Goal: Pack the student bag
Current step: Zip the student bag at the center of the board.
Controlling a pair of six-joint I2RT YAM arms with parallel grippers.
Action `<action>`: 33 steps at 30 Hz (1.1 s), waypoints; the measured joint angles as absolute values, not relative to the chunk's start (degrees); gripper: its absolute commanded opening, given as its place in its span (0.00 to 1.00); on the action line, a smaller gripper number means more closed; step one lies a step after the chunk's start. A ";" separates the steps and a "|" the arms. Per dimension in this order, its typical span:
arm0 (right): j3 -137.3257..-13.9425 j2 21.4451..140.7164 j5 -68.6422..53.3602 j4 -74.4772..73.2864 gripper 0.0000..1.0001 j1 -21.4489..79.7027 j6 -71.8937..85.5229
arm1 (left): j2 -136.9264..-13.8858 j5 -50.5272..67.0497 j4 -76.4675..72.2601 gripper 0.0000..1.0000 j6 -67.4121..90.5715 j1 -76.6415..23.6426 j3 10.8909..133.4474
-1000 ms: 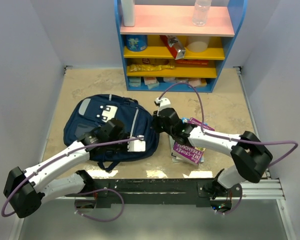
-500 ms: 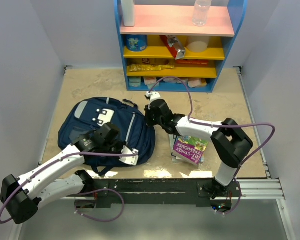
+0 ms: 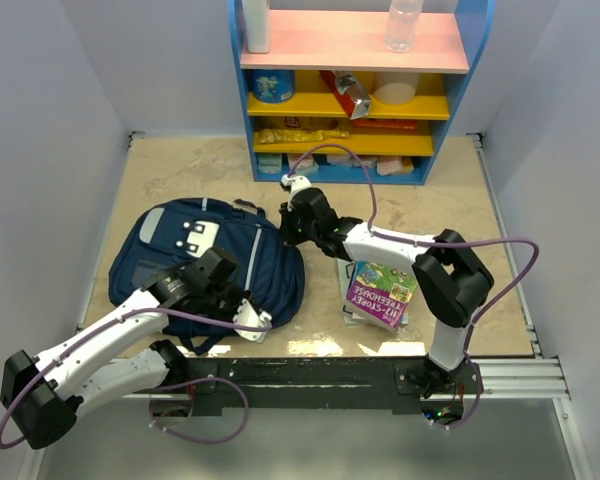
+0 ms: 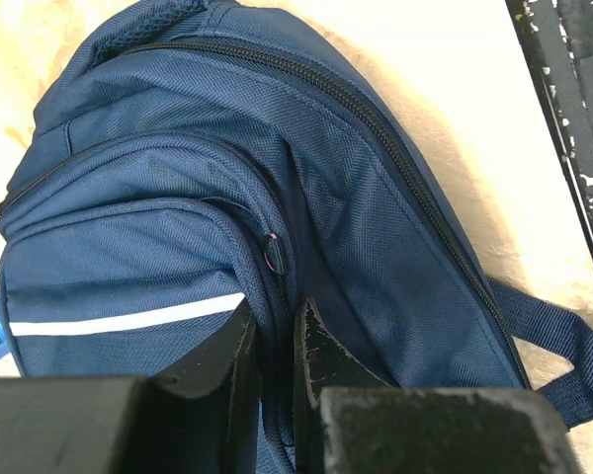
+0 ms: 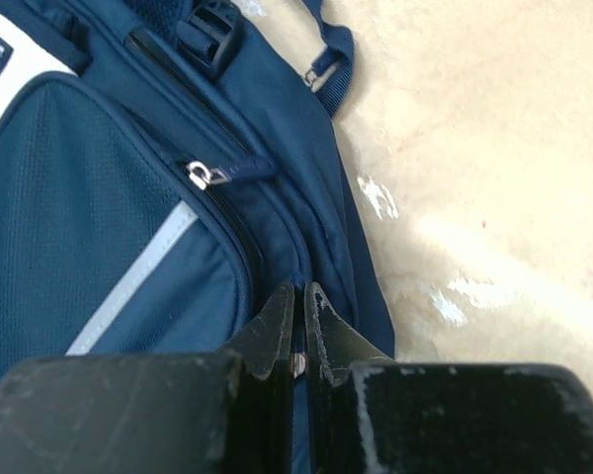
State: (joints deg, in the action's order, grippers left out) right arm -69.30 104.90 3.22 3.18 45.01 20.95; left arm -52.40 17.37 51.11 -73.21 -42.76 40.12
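The student bag is a navy backpack lying flat on the table's left half, and it fills the left wrist view and the right wrist view. My left gripper is at the bag's near right edge, shut on a fold of fabric beside a zip seam. At the bag's far right edge my right gripper is shut on a small metal zip pull that shows between its fingers. A second zip pull lies loose on the front pocket.
A small stack of books with a purple cover lies just right of the bag, under the right forearm. A blue and yellow shelf unit with packets, a tin and a bottle stands at the back. Bare table lies right of the bag.
My right gripper has moved away and to the left along the bag's edge. The left gripper has pulled back toward the near edge, and the bag has shifted left and turned with them.
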 measured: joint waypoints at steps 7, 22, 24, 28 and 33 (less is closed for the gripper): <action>-57.25 94.61 4.10 6.63 0.00 44.40 22.50 | -52.49 19.64 51.22 0.00 -78.35 -42.89 40.05; -39.70 70.57 9.58 2.74 0.00 43.55 27.22 | -68.23 19.09 49.12 1.00 -86.32 -46.52 48.84; -39.70 70.94 9.80 2.72 0.00 44.36 27.38 | -69.67 20.99 49.95 1.00 -79.24 -45.63 51.22; -39.55 71.64 10.35 2.96 0.00 46.57 27.46 | -71.31 24.88 49.47 1.00 -63.33 -44.86 57.23; -38.96 71.61 10.35 3.20 0.00 47.37 28.25 | -74.46 27.35 43.16 1.00 -47.16 -48.77 60.95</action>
State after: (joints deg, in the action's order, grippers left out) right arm -38.96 71.61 10.35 3.20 47.37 28.25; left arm -74.46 27.35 43.16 -47.16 -48.77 60.95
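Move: The zip pull is already pinched in the right hand; the zip still to be run curves around the bag's right end, its bend about 8 cm back from that hand and 2 cm to its right, slightly lower. The activity book lies some 12 cm back and 22 cm right. The left hand pinches the seam; from it the bend is roughly 6 cm ahead and 12 cm right, the pull 14 cm ahead and 10 cm right, the white patch 14 cm ahead and 9 cm left. The zip pull, still pinched in the right fingers, is drawn back and to the right around the bag's right end, about 14 cm in all and rising 2 to 3 cm, the last bit mostly backward. The left hand keeps its pinch while shifting right and slightly forward, turning some 20 degrees clockwise; it then opens wide, lets go of the seam, turns back and swings up and right over the bag towards the right hand. ##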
